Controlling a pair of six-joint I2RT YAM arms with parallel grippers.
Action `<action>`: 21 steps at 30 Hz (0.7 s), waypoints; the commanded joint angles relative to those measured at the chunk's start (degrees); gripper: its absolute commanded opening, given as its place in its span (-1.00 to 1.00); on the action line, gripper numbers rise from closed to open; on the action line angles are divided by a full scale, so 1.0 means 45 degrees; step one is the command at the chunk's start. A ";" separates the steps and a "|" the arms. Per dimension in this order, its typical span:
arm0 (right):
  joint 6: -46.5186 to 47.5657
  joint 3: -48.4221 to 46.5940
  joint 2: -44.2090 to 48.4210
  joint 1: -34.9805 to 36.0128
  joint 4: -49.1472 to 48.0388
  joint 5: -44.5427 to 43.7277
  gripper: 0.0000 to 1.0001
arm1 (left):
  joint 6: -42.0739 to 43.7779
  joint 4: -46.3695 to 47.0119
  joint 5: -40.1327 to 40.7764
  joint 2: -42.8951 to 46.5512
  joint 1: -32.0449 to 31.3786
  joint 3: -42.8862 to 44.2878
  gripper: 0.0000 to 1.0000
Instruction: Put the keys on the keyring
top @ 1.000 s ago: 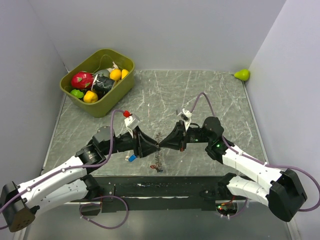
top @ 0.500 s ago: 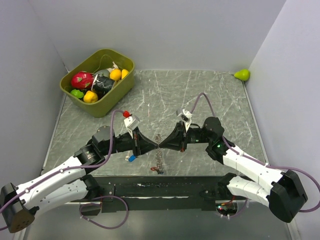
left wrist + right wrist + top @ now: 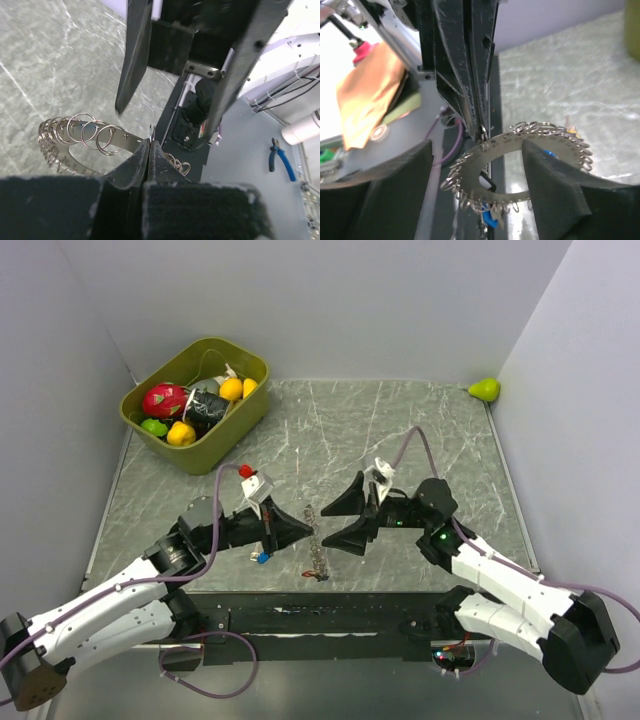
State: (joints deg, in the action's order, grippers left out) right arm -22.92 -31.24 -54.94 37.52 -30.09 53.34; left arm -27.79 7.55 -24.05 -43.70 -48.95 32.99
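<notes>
The keyring (image 3: 314, 540) is a flat silvery ring hung with many small wire loops, held upright above the table's near middle. My left gripper (image 3: 303, 530) is shut on a small loop at its rim; in the left wrist view the fingertips (image 3: 150, 146) meet beside the keyring (image 3: 75, 135). My right gripper (image 3: 337, 527) is open, both fingers to the right of the ring and apart from it. The right wrist view shows the keyring (image 3: 520, 150) beyond my right gripper's (image 3: 477, 165) spread fingers, with a blue-headed key (image 3: 492, 218) dangling from its underside. Another small blue key (image 3: 262, 558) lies under my left arm.
An olive bin (image 3: 243, 358) of toy fruit stands at the back left. A green pear (image 3: 485, 390) sits in the far right corner. A black strip (image 3: 330, 612) runs along the table's near edge, just below the hanging ring.
My right gripper has opened, let go of the keyring and drawn back slightly right. My left gripper has shut on the ring and now holds it alone.
</notes>
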 commanded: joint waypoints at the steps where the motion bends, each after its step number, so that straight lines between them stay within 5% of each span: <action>1: 0.0209 0.0458 0.1074 0.0042 -0.0971 -0.0739 0.84 | 0.0686 0.1115 0.0638 0.0941 -0.0040 -0.0299 -0.98; 4: 0.0579 0.0479 0.1524 0.0003 -0.0542 -0.1111 0.99 | 0.1467 0.1096 0.0794 0.1430 -0.0040 -0.0514 -0.98; 21: 0.1518 0.0400 0.1779 -0.0134 0.0710 -0.1248 0.99 | 0.4514 0.1075 0.1967 0.3461 -0.0021 -0.1159 -0.98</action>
State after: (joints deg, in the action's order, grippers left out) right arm -17.61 -29.12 -47.07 37.28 -26.04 47.79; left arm -12.69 7.84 -15.99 -30.89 -48.95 27.90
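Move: The left fingers are already shut on the keyring's rim; the middle of the keyring hangs about 4 cm below them, some 2 cm ahead and 1 cm to their right. From the right hand, nearly open and holding nothing, that same middle lies about 3 cm left, 2 cm ahead and 5 cm down. On the table, the loose blue key lies about 10 cm to the left of the left hand, level with it, and some 23 cm down; the gold key is about 11 cm left, 4 cm ahead and equally low. Keeping its pinch on the keyring, the left hand draws it away from the right gripper, nearly 4 cm to the left with about 1.5 cm of rise and a little forward, rolling some 20 degrees so that its forward side comes up. The right hand, already free of the keyring, finishes opening wide and backs off about 1.5 cm to the right, rising a couple of centimetres at first and then sinking back by about one, so that its fingers stand empty, facing the keyring. ##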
